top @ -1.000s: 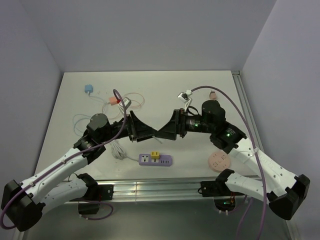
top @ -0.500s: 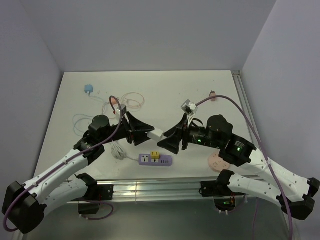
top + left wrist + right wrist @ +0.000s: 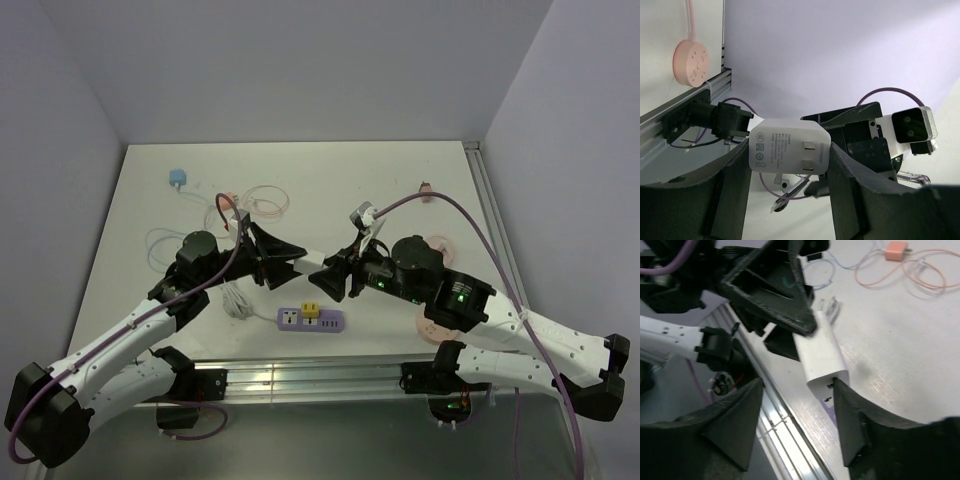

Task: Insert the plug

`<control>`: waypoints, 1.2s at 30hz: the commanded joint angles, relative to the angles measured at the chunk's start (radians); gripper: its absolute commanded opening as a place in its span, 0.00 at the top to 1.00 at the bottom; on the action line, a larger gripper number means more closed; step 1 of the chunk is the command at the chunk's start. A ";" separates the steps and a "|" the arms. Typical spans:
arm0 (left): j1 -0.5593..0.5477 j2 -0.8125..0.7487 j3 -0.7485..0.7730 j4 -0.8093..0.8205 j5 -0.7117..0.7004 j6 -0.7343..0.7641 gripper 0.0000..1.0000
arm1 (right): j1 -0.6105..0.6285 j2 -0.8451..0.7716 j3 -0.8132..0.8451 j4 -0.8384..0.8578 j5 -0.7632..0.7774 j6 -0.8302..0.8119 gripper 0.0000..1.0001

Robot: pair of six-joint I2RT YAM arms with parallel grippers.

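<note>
A white plug adapter (image 3: 313, 266) is held in the air over the table, above the purple power strip (image 3: 311, 320). My left gripper (image 3: 292, 262) is shut on its body. In the left wrist view the adapter (image 3: 789, 152) sits between the fingers (image 3: 850, 190) with its two prongs facing the camera. My right gripper (image 3: 335, 277) is open and faces the left one. In the right wrist view the adapter's pronged end (image 3: 824, 360) lies between my open fingers, close to the right finger (image 3: 855, 425). A yellow plug (image 3: 311, 309) sits in the strip.
A blue plug (image 3: 177, 179) and an orange plug with looped cable (image 3: 222, 199) lie at the back left. A white cable (image 3: 236, 300) lies left of the strip. A pink round socket (image 3: 437, 323) lies at the front right. An aluminium rail (image 3: 300, 375) runs along the near edge.
My right arm has swung its wrist down and left, and its open gripper now stands around the adapter's free end. My left gripper has tilted a little, still holding the adapter.
</note>
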State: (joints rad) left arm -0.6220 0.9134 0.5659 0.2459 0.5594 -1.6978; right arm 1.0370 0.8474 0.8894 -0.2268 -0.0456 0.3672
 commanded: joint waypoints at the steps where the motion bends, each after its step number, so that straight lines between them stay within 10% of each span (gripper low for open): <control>1: -0.007 -0.019 0.012 0.104 0.051 -0.023 1.00 | 0.017 0.035 0.026 -0.015 0.125 -0.045 0.37; 25: -0.007 -0.056 -0.006 0.159 0.094 -0.048 1.00 | 0.037 0.047 -0.009 0.142 0.069 -0.122 0.43; 28: -0.007 -0.057 -0.011 0.158 0.103 -0.046 1.00 | 0.037 0.047 -0.018 0.170 0.050 -0.123 0.63; 30: -0.007 -0.061 -0.017 0.156 0.105 -0.040 1.00 | 0.037 0.053 -0.017 0.167 0.024 -0.116 0.95; 33: -0.007 -0.050 -0.024 0.136 0.100 -0.004 1.00 | 0.037 0.070 0.008 0.121 0.000 -0.085 1.00; 36: -0.001 -0.041 -0.009 0.026 0.079 0.094 0.68 | 0.037 0.070 0.036 0.068 -0.030 -0.024 1.00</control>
State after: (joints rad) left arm -0.6174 0.8803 0.5381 0.2844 0.6167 -1.7153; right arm 1.0691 0.9062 0.8738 -0.1734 -0.0090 0.2485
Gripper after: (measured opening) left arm 0.593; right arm 0.460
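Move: The white plug, held in the left fingers, lies about 3 cm ahead of the right hand, 3 cm to its left and 2 cm below. From the left hand its middle is roughly 1 cm ahead and 2 cm to the right. Some 28 cm below the right hand lies the power strip, about 2 cm back and 3 cm left; the yellow plug in it is level with that hand fore and aft, 3 cm left and 25 cm below. Right hand dips forward about 2 cm, rises leftward and pinches the white plug; left, still gripping, draws back slightly. ##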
